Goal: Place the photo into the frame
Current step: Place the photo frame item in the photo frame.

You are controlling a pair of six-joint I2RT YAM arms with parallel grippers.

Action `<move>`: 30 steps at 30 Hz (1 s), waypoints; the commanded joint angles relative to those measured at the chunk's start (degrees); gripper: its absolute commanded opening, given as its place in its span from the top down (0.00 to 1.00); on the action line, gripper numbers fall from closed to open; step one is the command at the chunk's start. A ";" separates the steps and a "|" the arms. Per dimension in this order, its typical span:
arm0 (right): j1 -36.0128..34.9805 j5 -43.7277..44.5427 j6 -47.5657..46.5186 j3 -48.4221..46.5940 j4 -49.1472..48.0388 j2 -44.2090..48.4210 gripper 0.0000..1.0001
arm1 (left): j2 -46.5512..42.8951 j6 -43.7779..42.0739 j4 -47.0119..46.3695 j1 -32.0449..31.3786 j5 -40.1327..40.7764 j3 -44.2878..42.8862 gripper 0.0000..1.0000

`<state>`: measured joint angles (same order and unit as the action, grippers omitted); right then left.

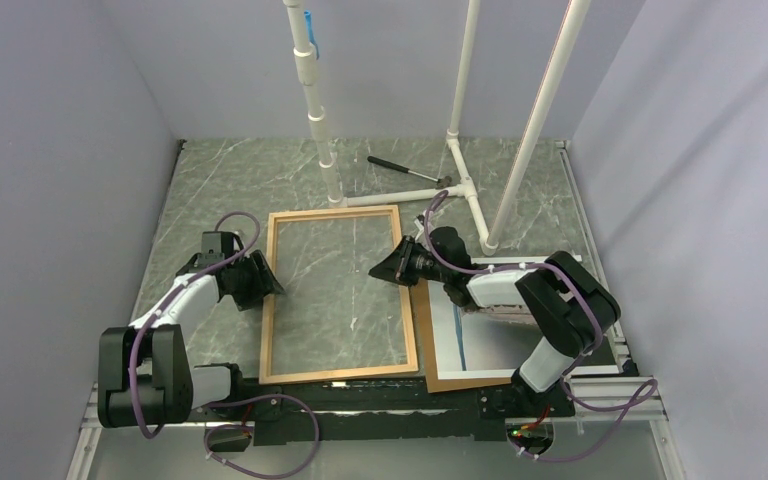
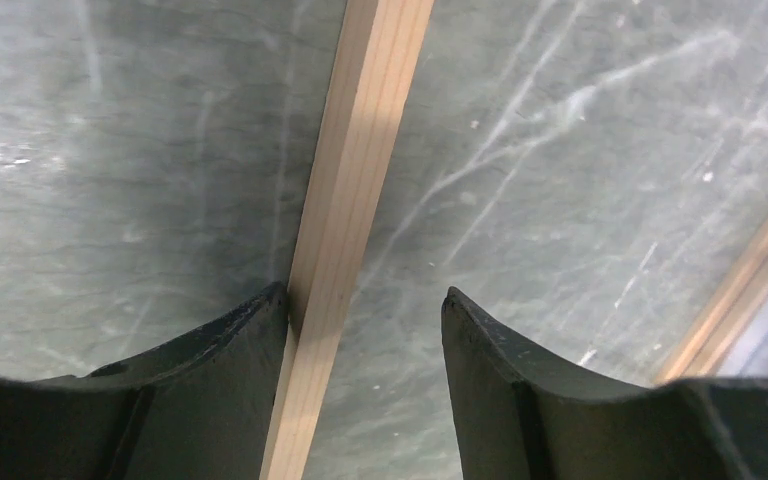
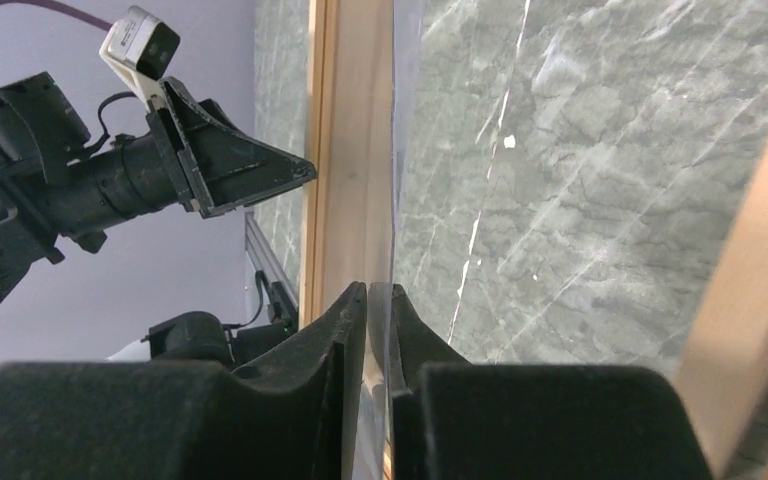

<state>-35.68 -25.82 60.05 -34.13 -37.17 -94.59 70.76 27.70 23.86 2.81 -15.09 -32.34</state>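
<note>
The light-wood frame (image 1: pixel 340 214) lies flat in the middle of the table. My left gripper (image 1: pixel 268 280) is open astride its left rail (image 2: pixel 360 150), and the left finger (image 2: pixel 250 340) touches the wood. My right gripper (image 1: pixel 380 268) is at the frame's right rail, its jaws only a narrow slit apart (image 3: pixel 382 288). In that slit stands the edge of a thin clear pane (image 3: pixel 395 150), against one finger and apart from the other. The photo (image 1: pixel 490 345) lies face up on a brown backing board (image 1: pixel 465 383), to the right under my right arm.
A white pipe stand (image 1: pixel 460 190) rises at the back right of the table. A dark-handled tool (image 1: pixel 405 170) lies behind it. Grey walls close in on both sides. The arm bases and a metal rail (image 1: pixel 620 350) line the near edge.
</note>
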 commanded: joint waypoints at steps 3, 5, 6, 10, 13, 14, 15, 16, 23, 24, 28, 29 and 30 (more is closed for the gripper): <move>-0.96 -1.01 -3.52 -2.65 -0.85 2.27 0.75 | 0.08 0.68 -2.95 -0.78 -6.70 -0.02 0.38; -1.02 -0.61 -4.02 -2.91 0.33 2.64 0.71 | 0.16 0.58 -3.02 -0.78 -6.73 -0.01 0.38; -1.05 -0.36 -4.32 -3.08 0.99 2.69 0.69 | 0.24 0.57 -2.98 -0.79 -6.81 -0.01 0.38; -1.10 0.46 -5.41 -3.85 4.11 3.23 0.58 | 0.26 0.60 -2.99 -0.80 -6.79 0.12 0.38; -1.35 1.54 -6.41 -4.46 6.88 3.84 0.47 | 0.17 0.60 -2.89 -0.86 -6.62 0.09 0.38; -1.35 1.96 -6.82 -4.69 7.93 4.09 0.43 | 0.17 0.60 -2.81 -0.83 -6.56 0.03 0.38; -1.41 2.44 -7.26 -4.86 8.89 4.33 0.40 | 0.18 0.55 -2.77 -0.85 -6.53 0.03 0.38; -1.45 3.18 -7.68 -5.15 10.12 4.59 0.36 | 0.17 0.50 -2.83 -0.83 -6.53 0.00 0.38; -2.19 8.42 -11.16 -7.70 19.28 5.70 0.17 | 0.43 0.51 -3.01 -0.82 -6.53 0.08 0.38; -2.30 9.04 -11.43 -7.97 20.40 5.56 0.16 | 0.48 0.48 -3.02 -0.84 -6.53 0.08 0.38; -2.45 11.46 -12.20 -9.21 24.37 5.06 0.12 | 0.36 0.49 -2.94 -0.87 -6.38 0.04 0.38; -2.48 12.38 -12.28 -9.47 25.49 4.96 0.10 | 0.34 0.50 -2.89 -0.84 -6.36 0.08 0.38; -2.48 13.09 -12.44 -9.79 26.59 5.01 0.09 | 0.28 0.51 -2.82 -0.83 -6.35 0.08 0.38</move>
<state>-37.78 -17.26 49.69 -41.06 -15.25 -91.09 71.09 27.90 22.96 2.33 -18.85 -32.14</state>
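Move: The right hand pinches the transparent sheet's edge above the frame. The frame's centre lies about 9 cm to its left and 8 cm below, 1 cm back. The right rail is some 7 cm to its right, 1 cm back; the photo on its backing board is about 32 cm right and 5 cm back. For the left hand, the frame's centre is roughly 15 cm right and level ahead; the left rail it touches is 2 cm left, straight alongside. The right fingers let go of the transparent sheet, spreading from nearly shut to almost fully open over the frame; late on, the hand eases down and right by 1 to 2 cm while its fingertips tip downward some 15 degrees. Early on, the left hand's outer finger, already against the left rail, pushes the frame about 1 cm to the right, then holds there. ##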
